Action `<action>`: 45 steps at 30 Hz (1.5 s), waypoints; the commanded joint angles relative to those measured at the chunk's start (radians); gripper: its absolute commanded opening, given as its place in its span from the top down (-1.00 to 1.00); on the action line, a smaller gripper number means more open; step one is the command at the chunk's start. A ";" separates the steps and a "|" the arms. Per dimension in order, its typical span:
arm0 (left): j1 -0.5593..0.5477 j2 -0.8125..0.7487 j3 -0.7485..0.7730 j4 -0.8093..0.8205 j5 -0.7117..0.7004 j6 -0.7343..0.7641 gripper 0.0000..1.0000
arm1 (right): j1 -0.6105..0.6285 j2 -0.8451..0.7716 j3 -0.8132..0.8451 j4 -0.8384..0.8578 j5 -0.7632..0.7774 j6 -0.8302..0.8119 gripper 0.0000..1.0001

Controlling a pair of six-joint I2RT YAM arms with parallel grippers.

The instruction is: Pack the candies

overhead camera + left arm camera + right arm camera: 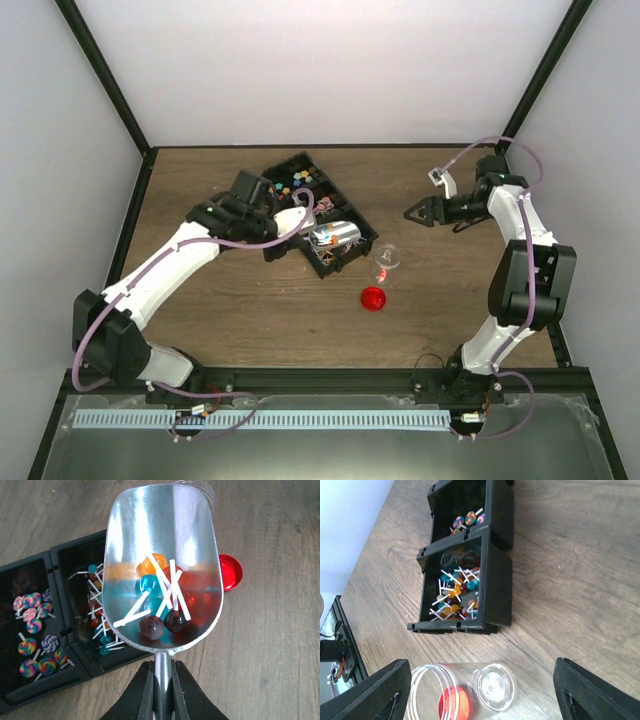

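Observation:
Several candies point(159, 602), small ball lollipops on white sticks, lie in a silvery metal scoop point(165, 540). My left gripper point(162, 692) is shut on the scoop's handle and holds it over the edge of the black tray point(60, 672). From above, the scoop point(335, 236) hangs over the tray's right end. More candies point(456, 594) fill the tray compartment point(499, 587). A clear open jar point(470, 690) sits on the table below my right gripper point(482, 700), which is open and apart from it. My right gripper point(418, 214) hovers right of the tray.
A round red lid point(373, 298) lies on the wood table in front of the jar point(387, 262), and shows beside the scoop as the lid point(231, 571). Swirl lollipops point(35, 630) fill the tray's middle compartment. Black frame posts and white walls border the table.

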 commanded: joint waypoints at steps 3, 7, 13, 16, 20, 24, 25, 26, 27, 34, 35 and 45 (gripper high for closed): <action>-0.060 0.121 0.130 -0.128 -0.020 0.045 0.92 | -0.012 -0.057 -0.097 -0.057 -0.030 -0.031 -0.51; -0.082 0.162 0.191 -0.144 -0.069 0.030 0.92 | -0.011 -0.060 -0.160 -0.052 -0.021 -0.029 -0.45; -0.130 0.194 0.241 -0.165 -0.123 0.032 0.92 | -0.009 -0.031 -0.186 -0.070 -0.027 -0.048 -0.36; -0.154 0.200 0.248 -0.162 -0.146 0.033 0.92 | -0.008 -0.026 -0.182 -0.077 -0.031 -0.061 -0.34; -0.185 0.214 0.264 -0.179 -0.180 0.044 0.92 | -0.008 -0.014 -0.169 -0.102 -0.045 -0.075 -0.29; -0.212 0.242 0.311 -0.209 -0.207 0.037 0.92 | -0.006 -0.011 -0.173 -0.120 -0.047 -0.090 -0.25; -0.216 0.251 0.322 -0.216 -0.210 0.033 0.92 | -0.003 -0.012 -0.176 -0.121 -0.049 -0.091 -0.24; -0.218 0.257 0.332 -0.220 -0.212 0.028 0.92 | -0.001 -0.013 -0.179 -0.120 -0.049 -0.092 -0.24; -0.223 0.264 0.340 -0.224 -0.217 0.027 0.92 | 0.002 -0.014 -0.183 -0.118 -0.047 -0.091 -0.24; -0.249 0.302 0.384 -0.265 -0.262 0.032 0.92 | 0.016 -0.020 -0.199 -0.103 -0.038 -0.080 -0.22; -0.251 0.307 0.391 -0.271 -0.269 0.032 0.92 | 0.016 -0.022 -0.201 -0.101 -0.038 -0.078 -0.22; -0.286 0.359 0.465 -0.334 -0.321 0.032 0.92 | 0.037 -0.025 -0.210 -0.093 -0.023 -0.078 -0.21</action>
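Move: The left hand holds the candy-loaded scoop; the open jar stands some 17 cm to its right, about 2 cm back and 15 below. From that hand the red lid is about 8 cm back and 16 right, and the lollipop compartment 5 cm ahead and 8 right, both roughly 20 below. The empty right hand has the jar about 9 cm back, 8 left and 12 below. Left carries the scoop about 7 cm right, right backs and sinks 8 cm, fingers narrowing, both towards the jar. ##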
